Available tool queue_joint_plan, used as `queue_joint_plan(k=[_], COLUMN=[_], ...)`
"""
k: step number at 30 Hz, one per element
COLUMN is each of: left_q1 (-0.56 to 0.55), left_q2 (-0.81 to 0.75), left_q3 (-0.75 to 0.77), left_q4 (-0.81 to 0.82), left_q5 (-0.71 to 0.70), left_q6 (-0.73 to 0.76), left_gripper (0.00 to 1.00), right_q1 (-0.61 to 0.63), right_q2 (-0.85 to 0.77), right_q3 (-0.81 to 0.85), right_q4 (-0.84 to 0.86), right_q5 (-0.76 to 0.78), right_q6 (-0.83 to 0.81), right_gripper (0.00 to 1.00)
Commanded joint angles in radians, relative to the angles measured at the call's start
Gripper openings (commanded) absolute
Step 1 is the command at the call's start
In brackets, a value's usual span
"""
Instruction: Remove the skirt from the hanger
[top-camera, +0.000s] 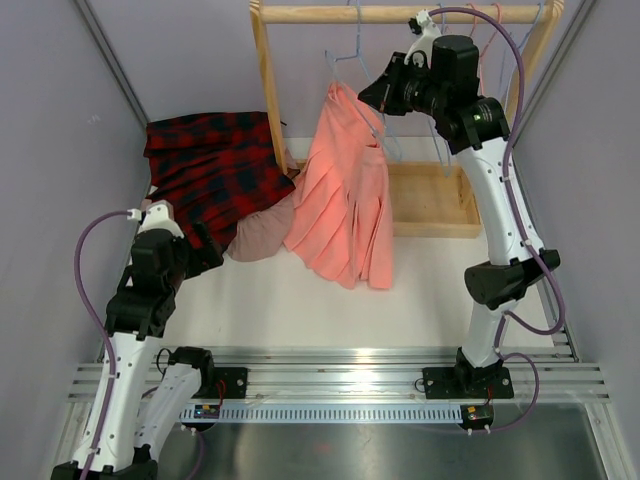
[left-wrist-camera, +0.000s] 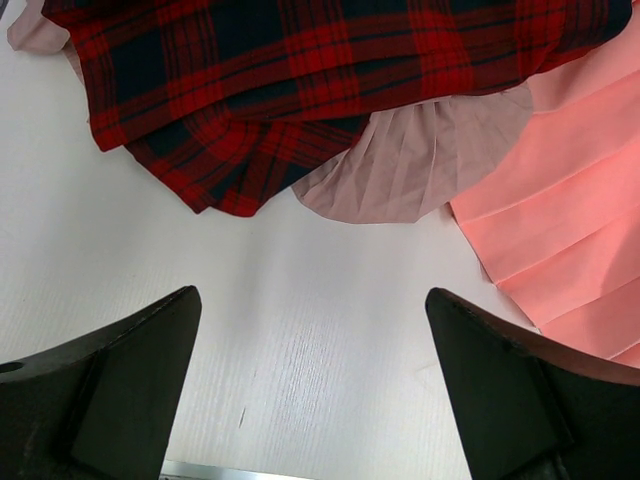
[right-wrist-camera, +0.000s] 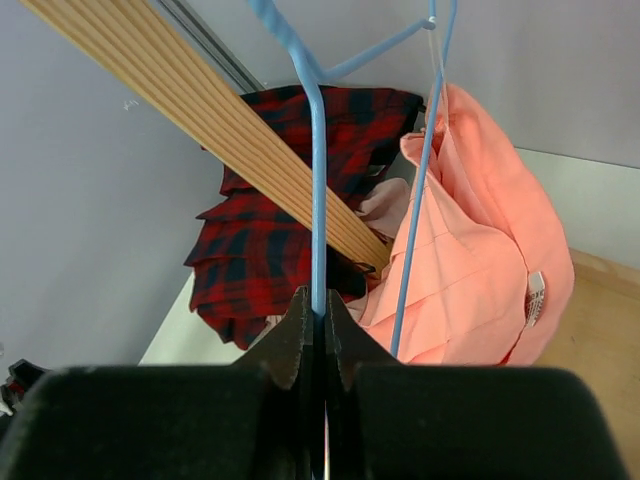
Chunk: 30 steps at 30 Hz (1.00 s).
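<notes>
A pink pleated skirt hangs from a light blue wire hanger and drapes down onto the table. In the right wrist view the skirt hangs by a thin ribbon loop and the hanger runs straight into my jaws. My right gripper is raised by the rack and shut on the hanger wire. My left gripper is low over the white table, open and empty, just short of the skirts' hems.
A red and black plaid skirt and a dusty pink skirt lie at the back left; both show in the left wrist view. A wooden rack with a base tray stands at the back, several hangers on its rail.
</notes>
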Motion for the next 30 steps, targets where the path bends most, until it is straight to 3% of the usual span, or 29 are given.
queue_joint_plan(k=[1,3,4,8,13,22,30], left_q1=[-0.019,-0.055,-0.138,-0.455,-0.686,-0.864,-0.918], left_q2=[0.034,0.07,0.12,0.286,0.447,0.679,0.821], left_q3=[0.09,0.18,0.216,0.42,0.511,0.515,0.566], left_q4=[0.077,0.121,0.135,0.195,0.386,0.785,0.914], left_q5=[0.03,0.061,0.05,-0.186,-0.146,-0.096,-0.059], left_q6=[0.011,-0.019,-0.025,-0.002,0.026,0.053,0.035], left_gripper=[0.99,0.99,0.99,0.99,0.99,0.99,0.99], right_q1=[-0.003,-0.003,0.0,0.04,0.078,0.092,0.094], right_q2=[-0.028,-0.059,-0.069,-0.128,-0.224,-0.362,-0.479], right_q3=[0.111,0.089,0.078,-0.006,-0.112,-0.232,-0.333], right_q4=[0.112,0.149,0.175,0.2,0.24,0.24,0.243], right_q5=[0.002,-0.004,-0.001,0.074,0.189,0.26,0.252], right_q6=[0.064,0.099,0.11,0.098,0.095,0.158,0.219], right_gripper=[0.0,0.0,0.0,0.0,0.0,0.0,0.0])
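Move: From my left hand, the near end of the skirt's waistband is some 33 cm to the right, 18 cm ahead and 13 cm higher. The plaid garment lies about 25 cm straight ahead of that hand and some 18 cm below. From my right hand, already pinching the skirt's blue hanger, that waistband end is roughly 13 cm below, 2 cm ahead and 2 cm right; empty hangers hang about 16 cm to this hand's right, 8 cm ahead and nearly level. I sweep my open left hand about 37 cm to the right and some 15 cm up towards the skirt's waistband, turning it clockwise by roughly 45 degrees and levelling the fingers. With my right fingers still shut on the hanger, I raise it slightly, then draw it back about 10 cm while rising further, away from the rail and nearer my left hand. ##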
